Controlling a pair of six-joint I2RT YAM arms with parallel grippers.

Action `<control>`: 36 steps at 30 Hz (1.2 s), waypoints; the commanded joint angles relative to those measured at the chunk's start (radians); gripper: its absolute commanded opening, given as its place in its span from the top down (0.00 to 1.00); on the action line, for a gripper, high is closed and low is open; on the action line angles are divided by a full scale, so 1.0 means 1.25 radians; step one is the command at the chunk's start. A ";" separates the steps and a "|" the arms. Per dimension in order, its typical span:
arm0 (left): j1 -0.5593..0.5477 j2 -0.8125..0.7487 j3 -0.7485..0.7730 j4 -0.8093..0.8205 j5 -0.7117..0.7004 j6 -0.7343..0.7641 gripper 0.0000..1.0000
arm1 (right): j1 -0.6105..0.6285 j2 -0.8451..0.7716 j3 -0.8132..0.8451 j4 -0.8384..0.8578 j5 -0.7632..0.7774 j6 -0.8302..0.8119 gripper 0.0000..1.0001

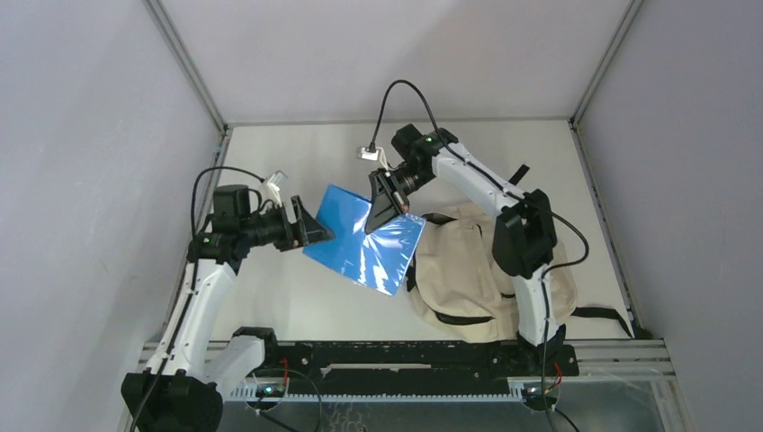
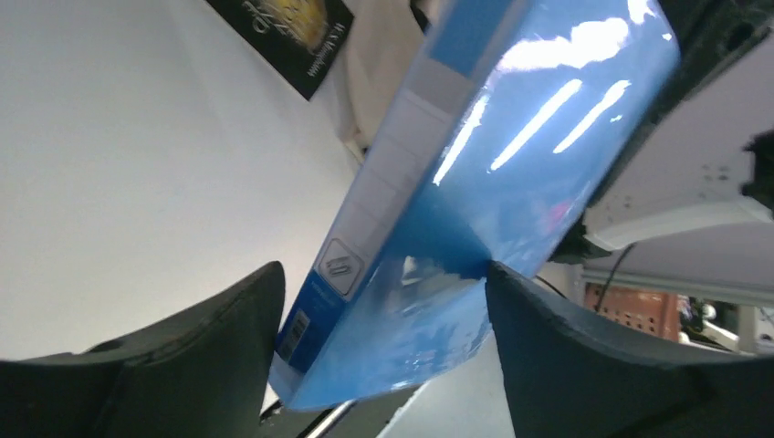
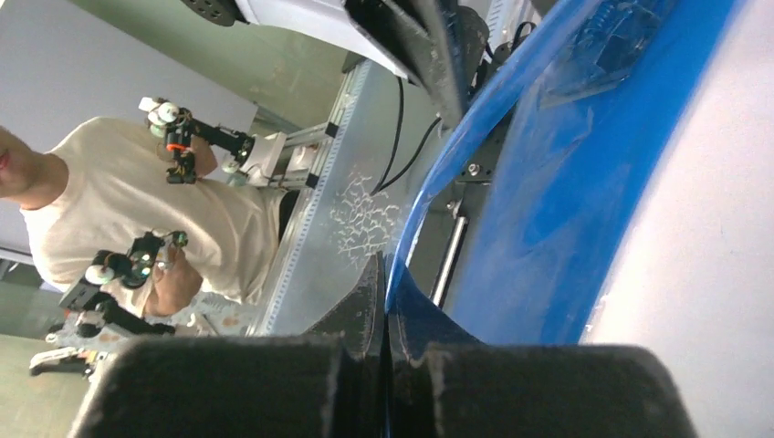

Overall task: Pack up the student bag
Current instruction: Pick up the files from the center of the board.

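Observation:
A glossy blue ring binder (image 1: 364,238) hangs tilted above the table centre. My right gripper (image 1: 387,205) is shut on the top edge of its cover, and in the right wrist view the fingertips (image 3: 381,274) pinch the thin blue cover (image 3: 566,182). My left gripper (image 1: 310,229) stands open at the binder's left corner. In the left wrist view the binder (image 2: 475,182) passes slantwise between the wide jaws (image 2: 383,274), its white-labelled spine toward the left finger. The cream student bag (image 1: 468,270) lies slumped on the table, right of the binder and under the right arm.
A black rail (image 1: 405,360) runs along the near table edge between the arm bases. The bag's black strap (image 1: 603,315) trails toward the right wall. A black card with gold print (image 2: 283,32) lies by the bag. A person (image 3: 137,210) stands beyond the table edge.

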 commanded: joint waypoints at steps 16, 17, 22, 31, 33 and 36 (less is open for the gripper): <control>-0.054 -0.075 0.016 0.047 0.110 -0.059 1.00 | 0.001 0.132 0.143 -0.287 0.011 -0.116 0.51; -0.053 -0.073 0.024 0.020 0.088 -0.045 1.00 | 0.002 0.108 0.109 -0.173 0.066 -0.002 0.44; -0.046 -0.076 0.073 -0.109 -0.087 0.008 1.00 | 0.052 -0.039 -0.005 0.171 0.690 0.405 0.04; -0.004 -0.077 0.031 -0.076 -0.346 -0.087 1.00 | 0.070 -0.281 -0.275 0.357 1.240 0.703 0.03; 0.001 -0.066 0.019 -0.061 -0.382 -0.106 1.00 | 0.097 -0.349 -0.353 0.384 1.340 0.736 0.03; 0.004 -0.054 -0.004 -0.025 -0.375 -0.135 1.00 | 0.149 -0.409 -0.423 0.375 1.444 0.798 0.03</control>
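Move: The blue files hang from your shut right fingers, their middle about 1 cm to the left and some 4 cm below. From the open left hand they lie about 9 cm right, 1 cm nearer and level, their left end reaching in between the fingers. The black book lies on the table about 13 cm ahead, 13 cm right and 20 cm below the left hand. From the right hand, the bag is some 26 cm right, 3 cm nearer and 22 cm below. Close the left gripper on the files' near-left end while easing it about 3 cm back and 3 cm right. Dip the right hand slightly, then open it to let go and take it down and forward, then right towards the bag, turning clockwise and tipping its fingers down. Carry the gripped files some 8 cm left and a little forward, turning counter-clockwise. ##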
